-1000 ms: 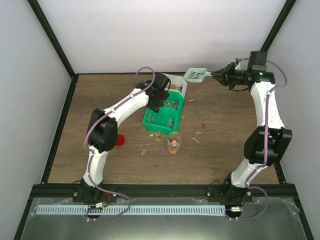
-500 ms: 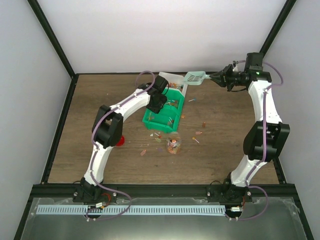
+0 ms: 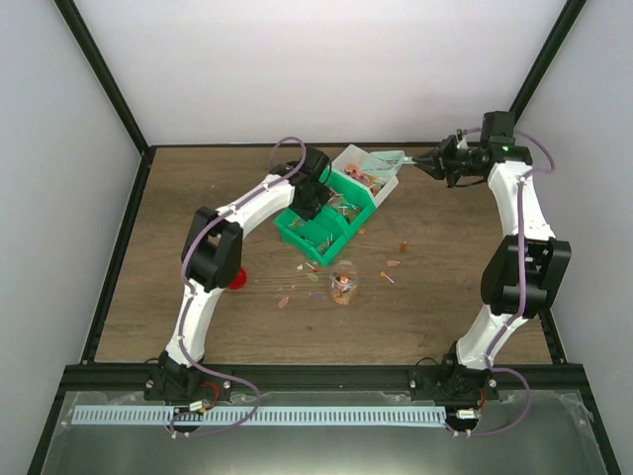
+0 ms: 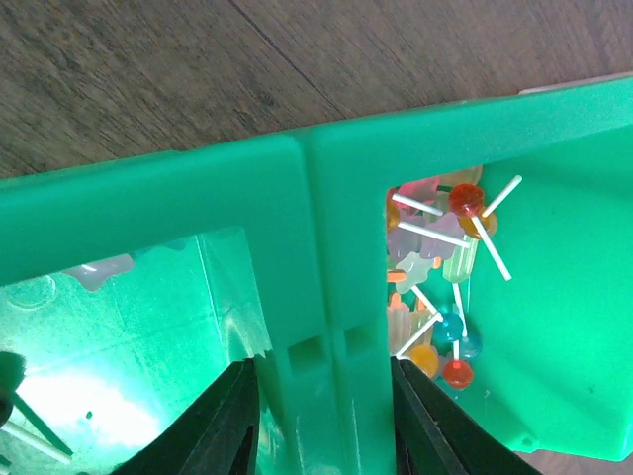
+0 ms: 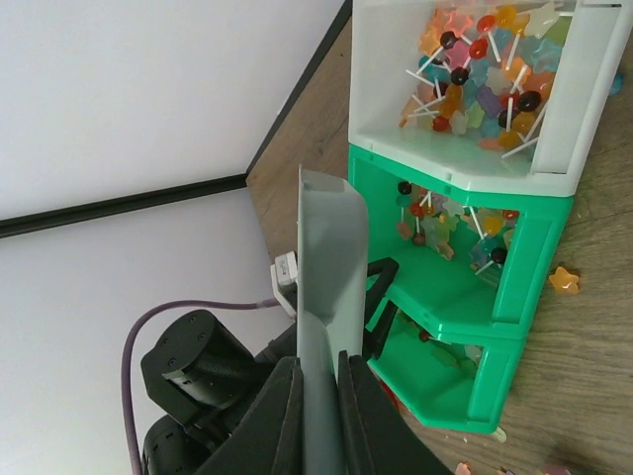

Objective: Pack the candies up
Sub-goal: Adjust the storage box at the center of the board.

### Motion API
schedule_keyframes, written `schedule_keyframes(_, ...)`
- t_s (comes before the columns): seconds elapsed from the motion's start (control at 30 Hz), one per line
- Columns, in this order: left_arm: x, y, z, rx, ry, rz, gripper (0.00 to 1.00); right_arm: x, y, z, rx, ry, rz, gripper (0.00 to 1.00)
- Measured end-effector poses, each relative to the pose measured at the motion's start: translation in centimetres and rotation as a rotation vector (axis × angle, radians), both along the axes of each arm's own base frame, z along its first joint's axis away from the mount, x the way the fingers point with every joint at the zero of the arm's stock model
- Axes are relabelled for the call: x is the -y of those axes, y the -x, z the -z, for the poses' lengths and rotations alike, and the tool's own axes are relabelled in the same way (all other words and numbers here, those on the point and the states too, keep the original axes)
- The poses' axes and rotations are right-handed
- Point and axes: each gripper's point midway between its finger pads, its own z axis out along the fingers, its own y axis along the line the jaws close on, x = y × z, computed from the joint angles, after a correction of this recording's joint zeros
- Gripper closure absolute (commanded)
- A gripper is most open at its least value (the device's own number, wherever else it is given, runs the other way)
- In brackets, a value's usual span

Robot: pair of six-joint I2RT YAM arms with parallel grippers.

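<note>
Candies [image 3: 368, 179] fill a white bin [image 3: 387, 184] that is joined to a green bin [image 3: 318, 249] at mid table. More candies [image 4: 445, 287] lie in the green bin's compartments, and others [image 3: 394, 264] are scattered on the wood. My left gripper [image 3: 309, 201] is shut on the green bin's dividing wall [image 4: 307, 247], one finger on each side. My right gripper [image 3: 435, 161] is shut on the handle of the pale blue-green scoop [image 3: 382, 158], whose head hangs over the white bin. The right wrist view shows the scoop [image 5: 331, 257] edge-on above both bins.
A small clear jar [image 3: 343, 287] with some candies in it stands just in front of the green bin. A red lid [image 3: 235, 279] lies beside the left arm. Black frame posts and white walls border the wooden table.
My left jaws have closed on the green bin's divider. The joined bins have turned, swinging the white bin rightward under the scoop. The right gripper has moved down with the scoop.
</note>
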Motion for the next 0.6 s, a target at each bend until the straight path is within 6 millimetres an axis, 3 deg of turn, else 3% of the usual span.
schedule_keyframes(0.17,-0.4,-0.5,0.0,0.0,0.004,0.038,0.68,0.0,0.2,0.8,-0.012,0.003,-0.004,0.99)
schedule_keyframes(0.6,-1.5,-1.2,-0.1,0.012,-0.016,0.166,0.69,0.0,2.0,5.5,-0.118,0.081,0.016,0.99)
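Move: The left hand already has the divider between the storage box's two green compartments in its fingers. From it the box's middle lies about 6 cm right and 1 ahead, 4 cm lower, with the white compartment some 10 ahead and 13 right. The candy jar is roughly 18 cm back and 7 right. From the scoop-holding right hand, the white compartment is about 11 ahead, 14 left and 22 cm lower. The storage box is swung clockwise by its green divider, which the left hand keeps pinched while easing about 1.5 cm left and 1 cm forward and turning some 10 degrees clockwise, staying level. Meanwhile the right hand lowers the still-gripped scoop about 5.5 cm towards the white compartment, gathering speed and drawing back some 2 cm, its fingers tipping slightly down. ##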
